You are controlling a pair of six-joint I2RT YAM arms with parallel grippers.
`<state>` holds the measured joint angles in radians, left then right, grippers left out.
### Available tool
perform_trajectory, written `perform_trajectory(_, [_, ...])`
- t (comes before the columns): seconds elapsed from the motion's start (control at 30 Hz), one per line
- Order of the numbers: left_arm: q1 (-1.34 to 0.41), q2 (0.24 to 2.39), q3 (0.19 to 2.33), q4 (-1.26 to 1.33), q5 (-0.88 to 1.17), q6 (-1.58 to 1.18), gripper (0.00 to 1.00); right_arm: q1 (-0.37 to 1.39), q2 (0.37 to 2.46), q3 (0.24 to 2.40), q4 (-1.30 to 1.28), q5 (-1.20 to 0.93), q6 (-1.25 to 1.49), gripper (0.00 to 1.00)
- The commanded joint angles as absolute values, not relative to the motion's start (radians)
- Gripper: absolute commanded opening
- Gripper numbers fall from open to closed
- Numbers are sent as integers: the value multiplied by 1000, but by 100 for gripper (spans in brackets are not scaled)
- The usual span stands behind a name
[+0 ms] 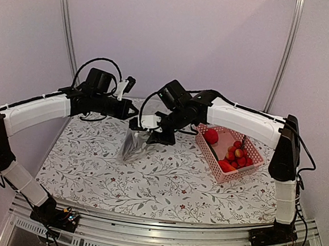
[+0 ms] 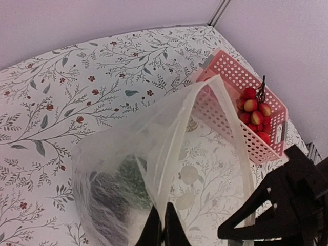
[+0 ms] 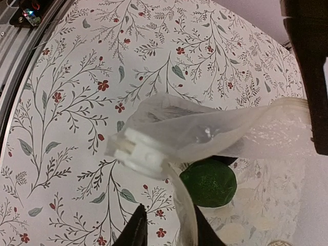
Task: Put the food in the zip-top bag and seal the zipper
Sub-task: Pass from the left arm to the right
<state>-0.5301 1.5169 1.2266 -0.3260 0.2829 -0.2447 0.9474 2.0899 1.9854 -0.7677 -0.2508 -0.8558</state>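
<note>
The clear zip-top bag (image 1: 135,146) sits on the flowered tablecloth between both grippers, its mouth held up and open. My left gripper (image 2: 164,207) is shut on the rim of the bag (image 2: 169,133). My right gripper (image 3: 168,205) stands open, with the zipper strip (image 3: 183,202) running between its fingers and lying against the right one. A white slider block (image 3: 137,148) sits at the strip's end. A green round piece of food (image 3: 210,182) lies inside the bag, seen as a dark mass (image 2: 115,189) in the left wrist view. Red fruits (image 1: 211,136) and a tomato cluster (image 2: 253,110) lie in the pink basket.
The pink lattice basket (image 1: 255,147) stands at the right of the table, close to the bag's mouth (image 2: 225,77). White walls and two metal posts close off the back. The metal frame rail (image 3: 20,31) runs along the near table edge.
</note>
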Motion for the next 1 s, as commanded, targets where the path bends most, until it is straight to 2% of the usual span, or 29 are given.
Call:
perform_trajectory(0.0, [-527, 1479, 1208, -301, 306, -240, 0, 984, 2121, 2038, -791, -277, -852, 2])
perform_trajectory(0.13, [-526, 1393, 1224, -297, 415, -181, 0, 1012, 2083, 2132, -822, -328, -807, 0])
perform_trajectory(0.3, [-493, 1291, 1098, -124, 431, -213, 2, 1020, 1989, 2078, -740, -340, -778, 0])
perform_trajectory(0.37, [-494, 1333, 1141, -180, 438, -211, 11, 1020, 2017, 2076, -749, -290, -797, 0])
perform_trajectory(0.57, [-496, 1397, 1180, -248, 426, -228, 18, 1020, 2070, 2075, -731, -280, -784, 0])
perform_trajectory(0.7, [-499, 1400, 1196, -284, 412, -220, 42, 1020, 2078, 2084, -714, -256, -769, 0])
perform_trajectory(0.77, [-502, 1403, 1220, -336, 391, -221, 47, 1020, 2079, 2085, -713, -243, -764, 0])
perform_trajectory(0.97, [-550, 1444, 1407, -646, 240, -253, 49, 1022, 2065, 2074, -716, -226, -759, 0])
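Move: The bag rim already runs between the right hand's open fingers, while the left hand keeps it pinched farther along. From the right hand, the slider sits about 2 cm back, 4 cm left and 2 cm lower. In the bag, the green vegetable lies roughly 3 cm ahead, 3 cm left and 13 cm below; the eggplant lies about 4 cm ahead, 6 cm left and 13 cm below. Right fingers pinch the bag rim; both hands lift it about 9 cm, then sink, the left opening to release. ##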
